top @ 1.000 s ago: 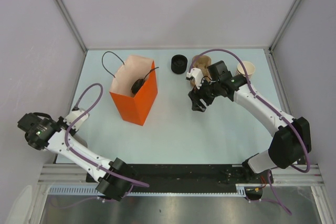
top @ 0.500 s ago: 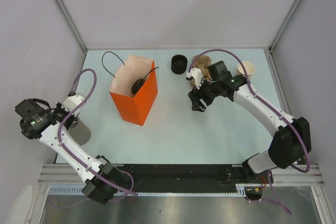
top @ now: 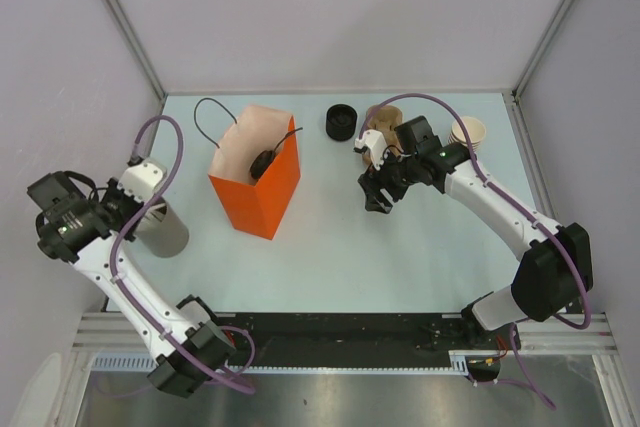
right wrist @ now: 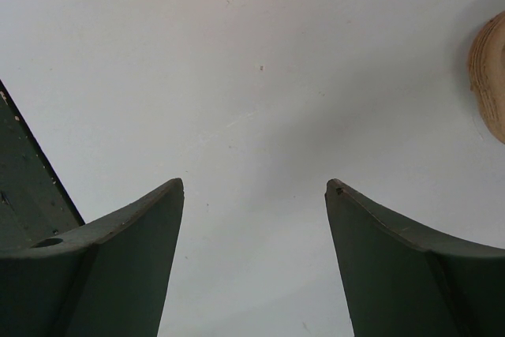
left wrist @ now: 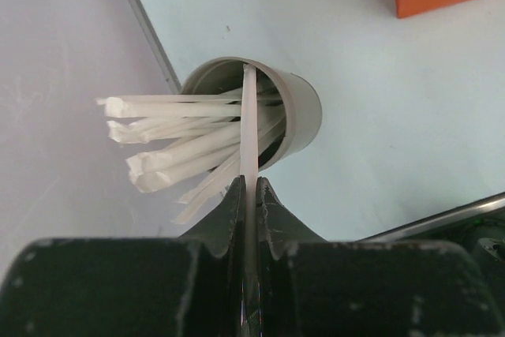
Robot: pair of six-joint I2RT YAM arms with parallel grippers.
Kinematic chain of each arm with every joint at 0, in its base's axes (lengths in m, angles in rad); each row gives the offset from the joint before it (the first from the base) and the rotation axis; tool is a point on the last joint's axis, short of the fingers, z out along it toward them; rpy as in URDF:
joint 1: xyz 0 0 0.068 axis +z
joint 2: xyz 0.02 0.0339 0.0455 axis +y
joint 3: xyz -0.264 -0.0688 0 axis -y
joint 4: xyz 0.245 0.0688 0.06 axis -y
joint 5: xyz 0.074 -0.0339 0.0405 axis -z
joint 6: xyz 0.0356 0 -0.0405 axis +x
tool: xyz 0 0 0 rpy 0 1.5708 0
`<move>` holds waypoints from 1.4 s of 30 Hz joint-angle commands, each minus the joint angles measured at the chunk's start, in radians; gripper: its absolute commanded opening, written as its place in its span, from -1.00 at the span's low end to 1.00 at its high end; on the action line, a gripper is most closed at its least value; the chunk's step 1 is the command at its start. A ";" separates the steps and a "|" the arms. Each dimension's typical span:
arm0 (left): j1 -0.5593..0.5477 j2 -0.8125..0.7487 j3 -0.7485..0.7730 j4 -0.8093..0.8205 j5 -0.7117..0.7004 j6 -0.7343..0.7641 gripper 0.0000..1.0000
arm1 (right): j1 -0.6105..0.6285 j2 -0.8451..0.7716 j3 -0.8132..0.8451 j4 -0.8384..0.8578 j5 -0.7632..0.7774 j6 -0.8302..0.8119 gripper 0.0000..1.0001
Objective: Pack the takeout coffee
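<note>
The takeout coffee shows only as a black lid (top: pixel 263 161) down inside the open orange bag (top: pixel 258 192); its cup is hidden by the bag walls. At the table's left edge my left gripper (top: pixel 125 211) is shut on one white paper-wrapped straw (left wrist: pixel 249 128). That straw still reaches into the grey straw holder (left wrist: pixel 298 108), among several other wrapped straws (left wrist: pixel 170 144). My right gripper (top: pixel 376 197) hangs open over bare table right of the bag, with nothing between its fingers (right wrist: pixel 126 234).
A stack of black lids (top: pixel 341 122) stands at the back centre. The brown moulded carrier (top: pixel 386 124) lies just behind my right wrist, and its tan edge (right wrist: pixel 491 76) shows in the right wrist view. A tan cup stack (top: pixel 468 131) stands at the back right.
My left arm has lifted and swung back from the table edge, uncovering the grey straw holder. Its jaws have closed a little tighter on the straw. The right arm has not moved.
</note>
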 commanded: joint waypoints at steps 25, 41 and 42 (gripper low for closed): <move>-0.155 0.057 0.522 -0.115 0.345 -0.370 -0.96 | 0.004 -0.002 0.000 0.026 0.022 -0.005 0.54; -0.273 0.113 0.636 0.038 0.388 -0.615 -1.00 | -0.001 -0.016 0.000 0.019 0.012 -0.009 0.54; -0.321 0.116 0.632 0.049 0.371 -0.623 -1.00 | -0.002 -0.017 -0.002 0.021 0.011 -0.008 0.54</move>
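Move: The orange bag that the wrapped straw in the left fingers is bound for has its middle about 16 cm ahead of the left hand, 22 cm to its right and 17 cm below. The grey straw cup, where the straw's far end still sits in the mouth, is about 7 cm ahead, 2 cm right and 19 cm down. The black lids stand some 18 cm farther out than the bag and 19 cm right of it. From the idle right hand the bag is about 23 cm left, 5 cm ahead, 8 cm lower. The straw, still pinched in the left fingers, is drawn up out of the straw cup: the left hand rises almost straight at first, then keeps climbing while carrying it right, narrowing the sideways gap to the bag, about 19 cm up and 11 cm right in all. The wrist tips the fingers up some 25 degrees, turns a little clockwise and lowers its left side, swinging the straw across towards the bag. ##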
